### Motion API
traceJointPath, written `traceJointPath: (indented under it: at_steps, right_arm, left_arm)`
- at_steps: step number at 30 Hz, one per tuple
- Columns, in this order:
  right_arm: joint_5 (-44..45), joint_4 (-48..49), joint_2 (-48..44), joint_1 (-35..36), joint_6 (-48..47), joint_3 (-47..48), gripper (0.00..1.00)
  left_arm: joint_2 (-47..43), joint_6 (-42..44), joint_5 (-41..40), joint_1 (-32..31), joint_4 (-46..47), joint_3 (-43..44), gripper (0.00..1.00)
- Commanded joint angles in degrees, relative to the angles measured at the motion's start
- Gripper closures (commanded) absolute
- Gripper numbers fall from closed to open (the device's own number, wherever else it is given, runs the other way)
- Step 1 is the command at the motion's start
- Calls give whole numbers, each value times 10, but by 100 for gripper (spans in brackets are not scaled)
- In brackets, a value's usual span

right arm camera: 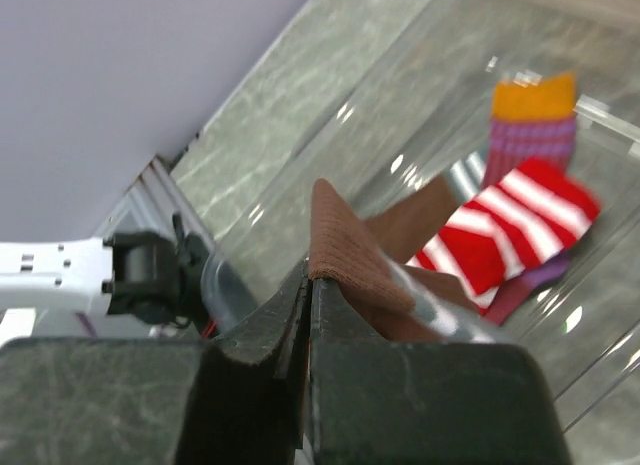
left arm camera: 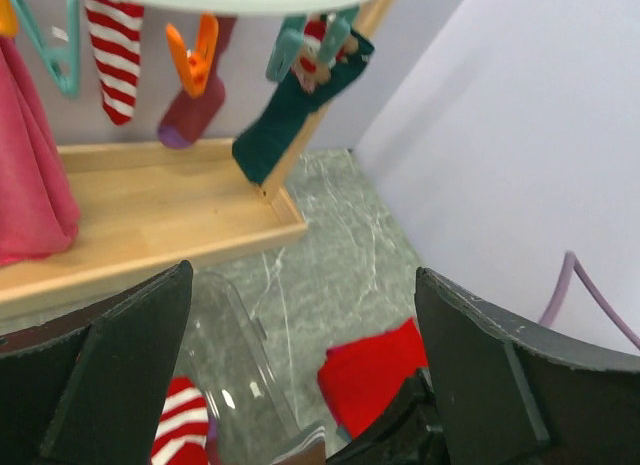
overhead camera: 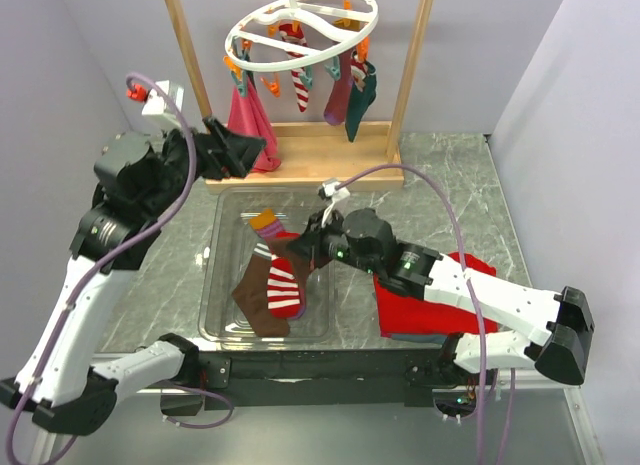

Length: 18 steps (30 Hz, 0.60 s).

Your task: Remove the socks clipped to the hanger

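The white round hanger hangs in a wooden frame at the back. Three socks are clipped to it: red-and-white striped, maroon and dark teal. My left gripper is open and empty beside the pink draped cloth. In its wrist view the striped sock, maroon sock and teal sock hang above and ahead of the gripper. My right gripper is shut on the edge of a brown sock, holding it over the clear bin.
In the bin lie a red-and-white striped sock and a purple sock with an orange cuff. A red folded cloth lies right of the bin under my right arm. The wooden base and uprights stand at the back.
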Motion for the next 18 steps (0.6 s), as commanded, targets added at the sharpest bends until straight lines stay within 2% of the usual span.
traceJointPath:
  at_steps: [1,8,12,18]
  right_arm:
    - [49,-41,-30,48,40,-11,100]
    - [99,-86,-75,116,68,-25,100]
    - [77,-85,-91,118,89,-38,100]
    - [50,-107,-100,127,73,6,100]
  left_arm:
    - [-44,2,33,-1,-13,-30,3]
    - [-102,4,31,-1,-14,-88,3]
    - [-118,16,15,0,-25,-95,3]
    - [-123,42,-14,-1,-46,-88,2]
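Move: The brown sock still pinched in the right hand is bound for the near right part of the tray, about 4 cm back, 3 cm to the left and 26 cm below that hand. The striped sock lies some 6 cm ahead and 5 cm left of the hand, and the flat brown sock 2 cm ahead and 12 cm left, both at tray depth. From the left hand the landing spot is about 12 cm back, 8 cm to the right and 46 cm down. The brown sock, hanging from the right hand's shut fingers, is drawn back some 8 cm over the tray towards its near edge, fast at first, then almost halting with the grip kept. The left hand, empty and still wide open, backs off from the hanger about 5 cm, sinking some 3 cm and drifting a little left. ##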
